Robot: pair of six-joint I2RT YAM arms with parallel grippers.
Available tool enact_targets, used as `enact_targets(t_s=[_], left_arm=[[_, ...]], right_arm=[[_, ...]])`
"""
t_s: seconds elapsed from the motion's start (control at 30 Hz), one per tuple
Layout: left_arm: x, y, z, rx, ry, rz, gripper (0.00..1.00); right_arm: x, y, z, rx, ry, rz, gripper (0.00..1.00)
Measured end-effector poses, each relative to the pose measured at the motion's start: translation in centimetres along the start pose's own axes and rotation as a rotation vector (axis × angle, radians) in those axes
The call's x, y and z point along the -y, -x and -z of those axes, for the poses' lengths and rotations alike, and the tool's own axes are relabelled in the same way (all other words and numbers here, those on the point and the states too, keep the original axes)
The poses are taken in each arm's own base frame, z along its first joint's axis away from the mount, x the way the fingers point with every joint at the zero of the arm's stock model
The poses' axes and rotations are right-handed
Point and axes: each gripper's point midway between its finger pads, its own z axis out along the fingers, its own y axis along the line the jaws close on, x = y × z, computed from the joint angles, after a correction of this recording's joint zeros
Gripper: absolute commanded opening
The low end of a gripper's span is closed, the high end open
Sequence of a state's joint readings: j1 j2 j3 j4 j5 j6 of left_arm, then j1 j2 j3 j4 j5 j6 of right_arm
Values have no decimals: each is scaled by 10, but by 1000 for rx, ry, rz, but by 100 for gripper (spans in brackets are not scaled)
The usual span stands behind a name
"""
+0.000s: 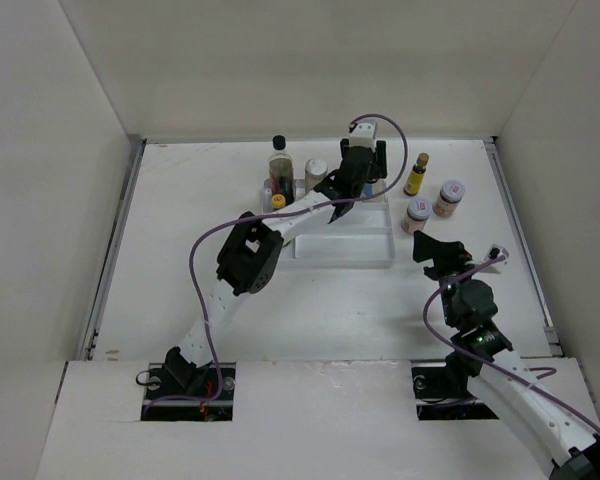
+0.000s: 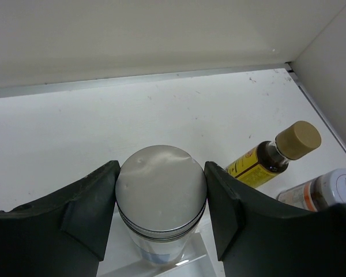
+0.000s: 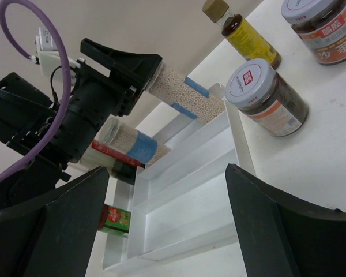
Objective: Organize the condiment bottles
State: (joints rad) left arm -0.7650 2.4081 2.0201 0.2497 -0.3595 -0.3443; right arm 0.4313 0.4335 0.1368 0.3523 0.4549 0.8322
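Observation:
My left gripper (image 1: 357, 178) is shut on a spice jar (image 2: 160, 193) with a silver lid and a blue label, held upright with its base at the right end of the white tray's back row (image 3: 187, 95). A second blue-labelled spice jar (image 1: 316, 172), the tall dark bottle with a black cap (image 1: 279, 160) and the red-green yellow-capped bottle (image 1: 278, 202) stand at the tray's left end. The tiny yellow bottle (image 1: 416, 175) and two pale-lidded jars (image 1: 448, 198) (image 1: 416, 214) stand on the table right of the tray. My right gripper (image 1: 440, 255) (image 3: 167, 225) is open and empty.
The white divided tray (image 1: 345, 245) lies mid-table, and its front compartments hold nothing. White walls close in the back and both sides. The left arm reaches diagonally across the tray's left half.

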Motion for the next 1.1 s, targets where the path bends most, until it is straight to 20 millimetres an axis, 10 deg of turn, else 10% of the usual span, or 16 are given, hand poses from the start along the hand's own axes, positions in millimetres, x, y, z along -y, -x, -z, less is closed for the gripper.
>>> enact_targets(t_s=[0.27,0.77,0.93,1.1], left_arm=[[6,1,2,36,5,-22,73],[13,8,5,82,-7,-42,100],[21,49,20,137,-25,-54,100],[31,133,75,261,-59,-41,100]], right_arm=[[-1,0,0,-2,4,-4,89],[-2,0,1,-2,9,-5,87],[-2,0,1,-2,9,-5,81],[0,-2,0,-9,2,4,58]])
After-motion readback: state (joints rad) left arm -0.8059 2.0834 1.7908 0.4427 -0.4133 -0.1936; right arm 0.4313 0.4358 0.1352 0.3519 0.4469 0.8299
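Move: The left gripper still grips the white-capped jar near its cap; the jar's middle is about 4 cm below the left hand point, in the tray's back right corner. A second white-capped jar stands some 14 cm to its left, level with it. About 10 cm to its right are the yellow-label bottle, 1 cm farther out, and a red-label jar, some 8 cm nearer. From the right hand the gripped jar is roughly 20 cm ahead and 13 cm left. Open the left gripper from its grip on the jar to fully wide, keeping the hand almost in place as the fingers part from the jar's sides. Then lift quickly, about 14 cm up, drawing back some 5 cm and a little left away from the jar, with the fingers tipping upward about 15 degrees. Hold the right arm still while its empty fingers begin to narrow. ##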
